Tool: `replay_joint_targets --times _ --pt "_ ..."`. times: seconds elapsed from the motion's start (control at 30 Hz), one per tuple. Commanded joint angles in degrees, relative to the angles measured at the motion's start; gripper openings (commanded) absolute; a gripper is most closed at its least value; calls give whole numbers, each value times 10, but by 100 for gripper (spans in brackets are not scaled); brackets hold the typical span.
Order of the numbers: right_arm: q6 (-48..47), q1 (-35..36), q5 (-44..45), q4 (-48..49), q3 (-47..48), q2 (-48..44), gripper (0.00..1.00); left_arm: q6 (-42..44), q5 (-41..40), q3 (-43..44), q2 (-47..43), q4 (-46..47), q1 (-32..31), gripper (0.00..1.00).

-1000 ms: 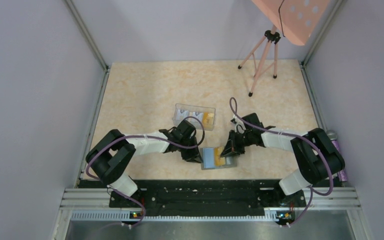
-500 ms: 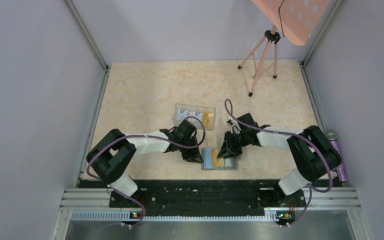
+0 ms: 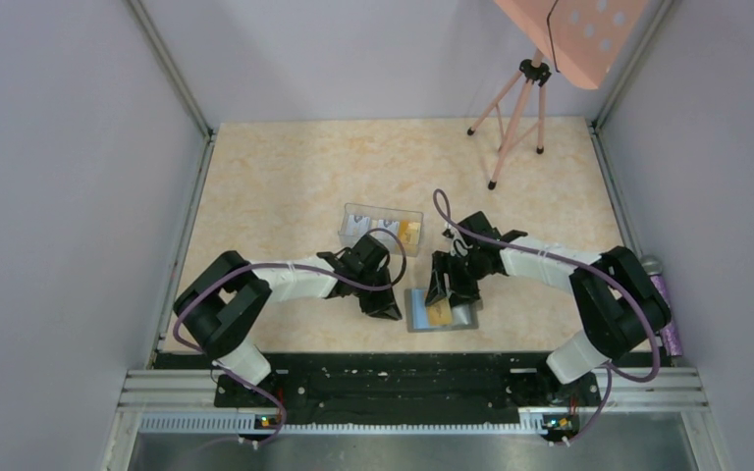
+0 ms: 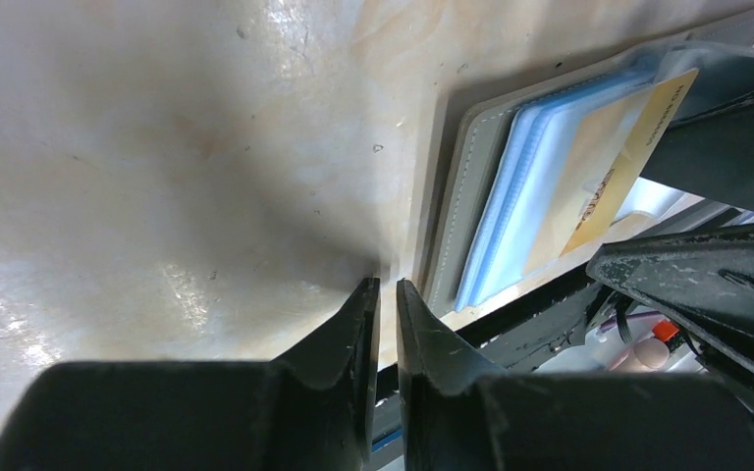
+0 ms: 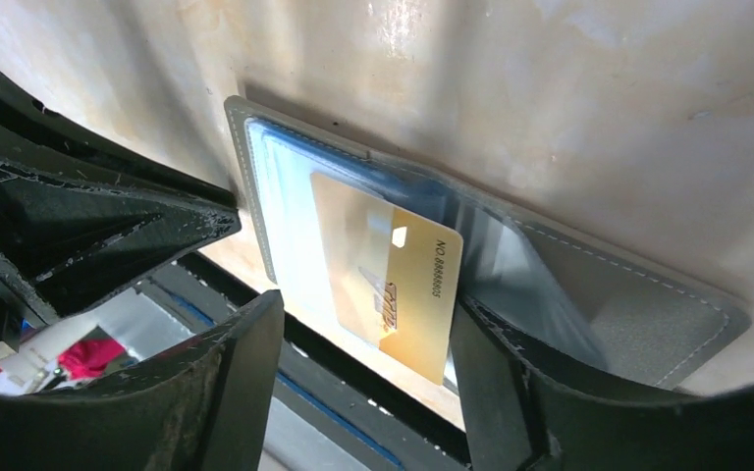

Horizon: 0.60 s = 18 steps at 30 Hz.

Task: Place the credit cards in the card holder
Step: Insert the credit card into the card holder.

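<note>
The card holder lies open near the table's front edge, grey outside and light blue inside. A gold credit card sits partly tucked into its blue slots and also shows in the left wrist view. My right gripper stands open astride that card, one finger on each side, gripping nothing. My left gripper is shut with only a thin slit, empty, tips on the table just left of the holder's edge. More credit cards lie in a clear box.
The clear plastic box stands just behind both grippers. A pink tripod stands at the back right. The black rail runs along the front edge close to the holder. A purple object lies beyond the right edge.
My right gripper has opened and let go of the gold card, now resting in the holder. The holder has shifted slightly right, away from my left gripper's tips.
</note>
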Motion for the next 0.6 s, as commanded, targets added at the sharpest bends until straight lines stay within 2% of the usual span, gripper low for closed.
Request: replay_joint_targets --times 0.0,0.17,0.3,0.57 --pt "-40 19 76 -60 30 -20 65 15 -40 2 24 -22 -6 18" --pt "-54 31 105 -91 57 -41 73 17 -39 8 25 -25 -7 18" --pt "-69 31 85 -92 62 -63 79 20 -38 17 22 -25 -8 18" --pt "-68 31 108 -99 52 -83 80 28 -33 49 32 -35 -9 18"
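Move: The gold card, already part-way in its pocket, lies almost under the open right fingers, its middle about 1 cm left of that hand, 1 cm back and 2 cm below. The card holder around it is centred about 1 cm back and level left-to-right; the clear box stands some 15 cm ahead and 12 cm to the left. For the left hand the card is roughly 8 cm to the right and 1 cm ahead, slightly below. The gold card, already let go by the right hand, is left in its pocket as that hand spreads its fingers wider and goes to the right by about 1.5 cm, drawing the holder along, then lifts roughly 2.5 cm clear of card and holder. The wrist tips some 10 degrees, the fingers pointing more steeply down and a little forward. ##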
